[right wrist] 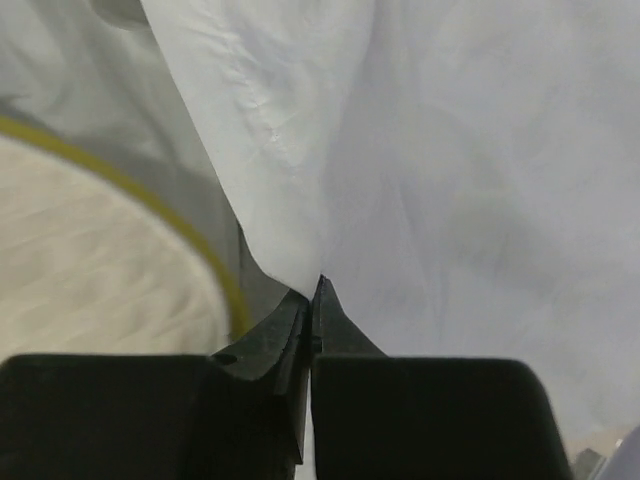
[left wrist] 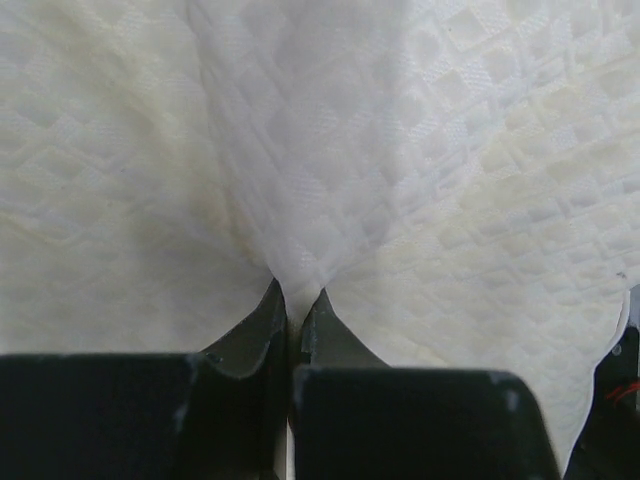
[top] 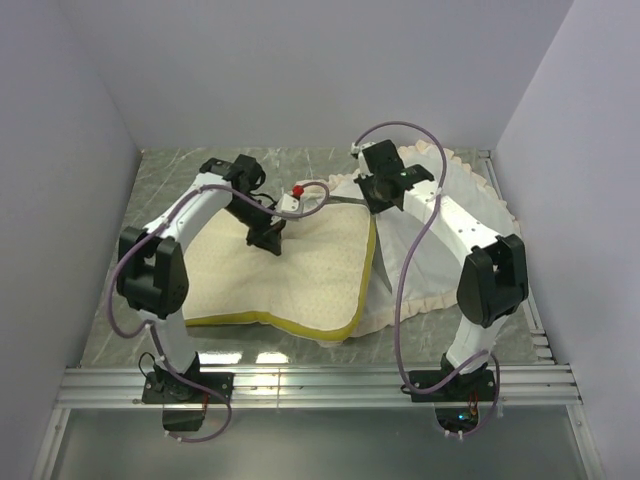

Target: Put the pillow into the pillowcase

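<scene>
The pillow (top: 290,275), cream-yellow and dimpled with a brighter yellow edge band, is held up over the table left of centre. My left gripper (top: 266,238) holds it up near its middle. In the left wrist view that gripper (left wrist: 295,290) is shut on a pinched fold of the pillow's (left wrist: 450,180) dimpled cover. To the right lies the white pillowcase (top: 440,240) with cream ruffled trim, its left edge lifted beside the pillow's right side. My right gripper (top: 380,195) is at that edge. In the right wrist view it (right wrist: 312,290) is shut on the pillowcase's (right wrist: 450,180) white fabric, beside the pillow's yellow band (right wrist: 130,185).
The tabletop (top: 165,185) is grey and marbled, with white walls close on three sides. Aluminium rails (top: 320,380) run along the near edge, where both arm bases are bolted. A red connector (top: 298,190) hangs on the left arm's cable.
</scene>
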Robot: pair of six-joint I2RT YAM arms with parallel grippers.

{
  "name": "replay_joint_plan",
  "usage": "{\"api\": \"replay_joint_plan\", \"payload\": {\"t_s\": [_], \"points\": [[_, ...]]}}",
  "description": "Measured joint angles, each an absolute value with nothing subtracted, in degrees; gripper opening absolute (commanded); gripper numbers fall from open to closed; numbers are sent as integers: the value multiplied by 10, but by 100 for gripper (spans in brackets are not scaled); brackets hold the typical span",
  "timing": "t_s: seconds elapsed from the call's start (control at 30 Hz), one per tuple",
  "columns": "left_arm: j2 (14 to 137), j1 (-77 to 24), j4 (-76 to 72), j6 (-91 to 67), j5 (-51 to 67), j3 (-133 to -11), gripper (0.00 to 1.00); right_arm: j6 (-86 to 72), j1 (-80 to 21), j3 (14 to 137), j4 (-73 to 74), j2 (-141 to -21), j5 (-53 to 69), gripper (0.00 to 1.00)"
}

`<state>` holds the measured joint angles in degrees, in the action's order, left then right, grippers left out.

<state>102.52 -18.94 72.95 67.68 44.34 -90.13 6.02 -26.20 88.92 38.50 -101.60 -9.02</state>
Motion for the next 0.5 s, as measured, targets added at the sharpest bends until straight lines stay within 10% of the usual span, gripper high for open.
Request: {"api": "replay_joint_plan", "payload": {"t_s": [0.5], "points": [[1171,-202,574,458,480,-989,0,22,-214,854,416,-967,75,0]]}}
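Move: The pillowcase's mouth lies about 21 cm to the right of the left hand, 10 cm farther out and some 5 cm lower; the pillow's near leading corner is 16 cm to this hand's right and about 21 cm back. From the right hand, which already pinches the mouth's upper lip, the pillow's far leading corner is only 3 cm to the left, level fore and aft and 5 cm below. The case's body centres 13 cm to its right, 3 cm back and 11 cm down. The pillow, still pinched in the left fingers, is carried about 7 cm forward and 5 cm right towards the case's mouth, first sinking about 4 cm, then rising slightly as the hand turns some 15 degrees, mainly counter-clockwise. The right hand keeps the upper lip pinched up, eases about 3 cm back at the same height and rolls some 15 degrees, left side rising. ##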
